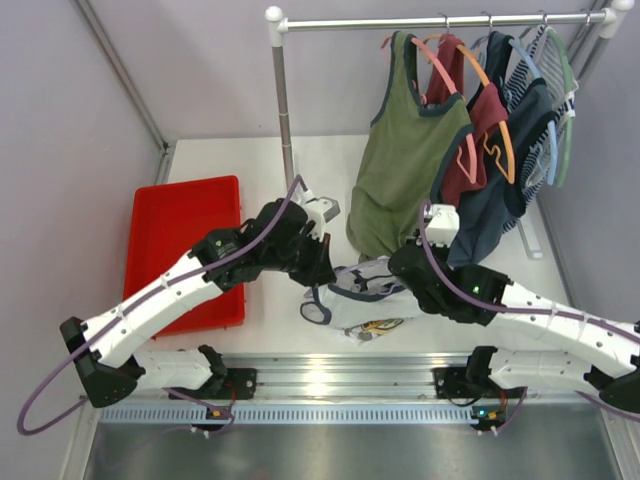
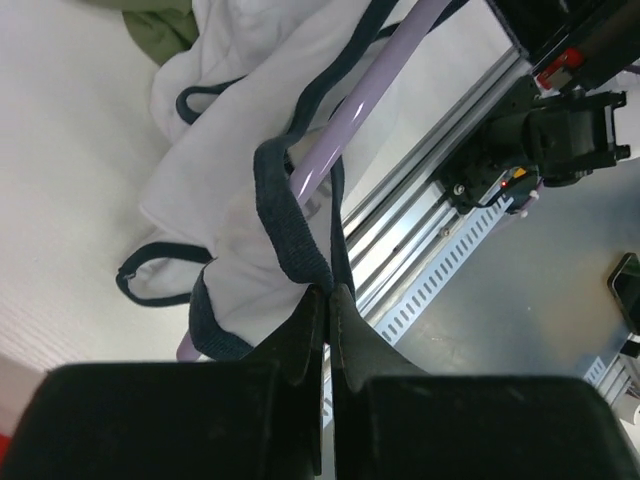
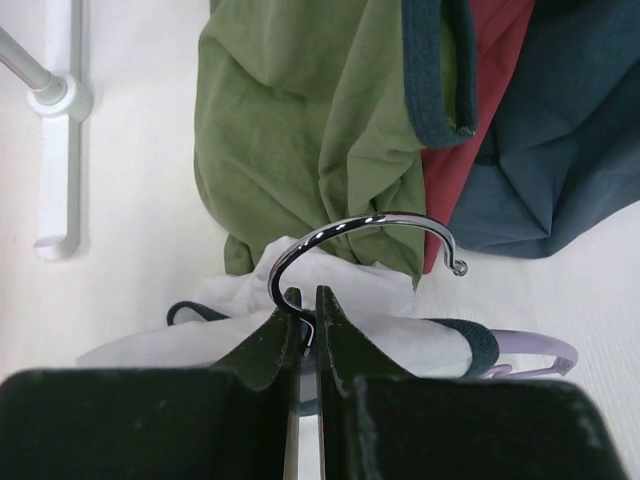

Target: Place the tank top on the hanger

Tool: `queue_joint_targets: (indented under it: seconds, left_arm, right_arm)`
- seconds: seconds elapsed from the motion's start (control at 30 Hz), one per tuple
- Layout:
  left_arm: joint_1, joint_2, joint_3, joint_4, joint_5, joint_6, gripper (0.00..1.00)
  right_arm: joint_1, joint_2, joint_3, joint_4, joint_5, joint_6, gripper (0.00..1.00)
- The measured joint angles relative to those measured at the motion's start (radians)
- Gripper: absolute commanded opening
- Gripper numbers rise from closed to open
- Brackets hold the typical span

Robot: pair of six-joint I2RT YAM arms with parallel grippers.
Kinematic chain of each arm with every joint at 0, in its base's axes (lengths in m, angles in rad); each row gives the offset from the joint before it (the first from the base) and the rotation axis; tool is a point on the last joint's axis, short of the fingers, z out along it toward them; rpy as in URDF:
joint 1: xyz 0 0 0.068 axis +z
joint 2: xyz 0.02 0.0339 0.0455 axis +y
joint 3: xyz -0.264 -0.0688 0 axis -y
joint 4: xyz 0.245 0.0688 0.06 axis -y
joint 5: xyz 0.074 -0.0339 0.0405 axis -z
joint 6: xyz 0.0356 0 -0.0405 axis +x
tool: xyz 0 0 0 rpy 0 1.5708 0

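Note:
The white tank top [image 1: 362, 303] with navy trim is held up crumpled above the table between the two arms, its print facing up near the front. My left gripper [image 2: 328, 292] is shut on a fold of the navy trim [image 2: 285, 225], with the white cloth [image 2: 225, 190] draped beyond. A lavender arm of the hanger [image 2: 335, 135] runs through the top, under the trim. My right gripper [image 3: 304, 297] is shut on the base of the hanger's metal hook [image 3: 370, 225]. The lavender shoulder [image 3: 540, 350] pokes out of a navy-edged opening at the right. In the top view both grippers [image 1: 318, 268] [image 1: 405, 268] flank the garment.
A clothes rack [image 1: 283, 100] stands behind, carrying an olive tank top [image 1: 405, 170], a maroon top [image 1: 485, 125] and dark blue garments on coloured hangers, all hanging close above the work spot. Its white foot [image 3: 60, 110] rests on the table. A red tray [image 1: 180, 250] lies at the left.

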Motion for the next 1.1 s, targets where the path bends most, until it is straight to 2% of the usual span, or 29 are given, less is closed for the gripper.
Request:
queue_joint_targets:
  seconds: [0.17,0.53,0.8,0.97,1.1]
  left_arm:
    - [-0.01,0.063,0.071,-0.001,0.015,0.034,0.0]
    - [-0.061,0.078,0.061,-0.044,0.047,0.096,0.0]
    - [-0.156,0.163,0.1,-0.098,0.053,0.15,0.0]
    - [-0.17,0.171,0.112,-0.119,0.05,0.163,0.0]
    - [-0.169,0.177,0.161,-0.136,0.042,0.174,0.0]
  right_arm:
    - [0.0,0.009,0.052,-0.002,0.0,-0.031,0.0]
    - [-0.005,0.012,0.079,-0.011,-0.002,-0.059,0.0]
    - [-0.014,0.016,0.129,-0.032,-0.01,-0.093,0.0]
    - [-0.016,0.017,0.129,-0.031,-0.017,-0.1,0.0]
    - [-0.063,0.012,0.129,-0.024,-0.051,-0.112,0.0]
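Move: The left hand already pinches a dark-trimmed edge of the white tank top; the purple hanger's left end pokes out about 4 cm ahead of it, 1 cm to its left and 4 cm below. The top's printed lower part lies roughly 9 cm back, 14 cm right and 15 cm down, the hanging green top's lower end some 14 cm ahead, 16 cm right and 11 cm lower. From the right hand, still gripping the hanger below its hook, that left end is about 21 cm left, 6 cm back and 3 cm lower. Keeping its pinch on the dark trim, the left hand first edges right, then draws the fabric back across the hanger's left end, about 4.5 cm back and 3 cm right in all, sinking some 3 cm before starting to rise again, while it turns roughly 20 degrees, mostly clockwise. The right hand meanwhile keeps its grip at the foot of the hook and lifts the hanger about 4 cm in two short steps, finishing with a slight push forward. ##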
